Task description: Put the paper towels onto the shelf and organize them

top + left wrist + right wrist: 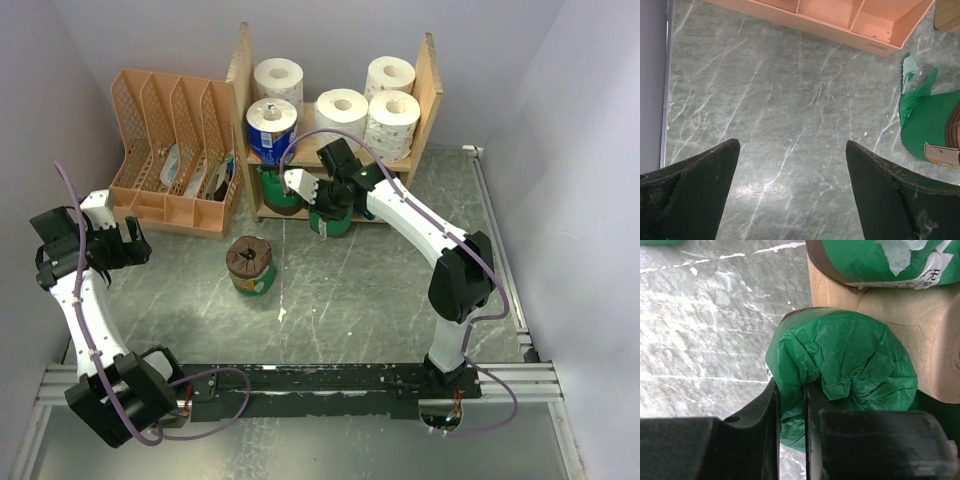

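The wooden shelf stands at the back. Its upper tier carries several white paper towels and a blue one. A green roll sits in the lower tier. My right gripper is at the front of the lower tier, shut on the crumpled wrapper of a second green roll. Another green roll with a brown top stands on the table. My left gripper hovers open over bare table to the left of that roll, holding nothing.
A peach slotted organizer stands left of the shelf, close to my left arm. Grey walls close in the left, back and right. A metal rail runs along the table's right edge. A small white scrap lies mid-table.
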Action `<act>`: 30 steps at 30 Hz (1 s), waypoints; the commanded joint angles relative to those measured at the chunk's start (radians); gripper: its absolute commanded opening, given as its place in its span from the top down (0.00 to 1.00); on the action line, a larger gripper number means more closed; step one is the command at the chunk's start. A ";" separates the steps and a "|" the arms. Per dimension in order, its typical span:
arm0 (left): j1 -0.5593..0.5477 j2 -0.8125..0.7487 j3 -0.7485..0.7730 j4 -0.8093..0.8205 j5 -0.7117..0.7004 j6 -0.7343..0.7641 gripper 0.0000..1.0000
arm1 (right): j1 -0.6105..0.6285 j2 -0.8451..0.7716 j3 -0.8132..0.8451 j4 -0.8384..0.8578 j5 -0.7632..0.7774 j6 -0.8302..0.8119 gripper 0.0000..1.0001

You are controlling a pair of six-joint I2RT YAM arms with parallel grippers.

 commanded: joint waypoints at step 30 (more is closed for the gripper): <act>0.003 0.003 -0.006 0.004 0.001 0.005 0.00 | -0.078 0.056 0.060 0.249 0.036 -0.025 0.52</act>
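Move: The right hand already pinches the green roll's wrapper; its slot on the lower shelf is about 5 cm ahead, level left-right and some 6 cm below. Another green roll stands about 5 cm ahead and 9 cm left of the hand, the blue roll 5 cm ahead and 11 cm right, and the beige roll 11 cm ahead and 2 cm left. From the left hand the slot lies some 9 cm ahead and 43 cm right. The right hand pushes the green roll about 4 cm forward into its slot, rising slightly, its fingers finally parting. ##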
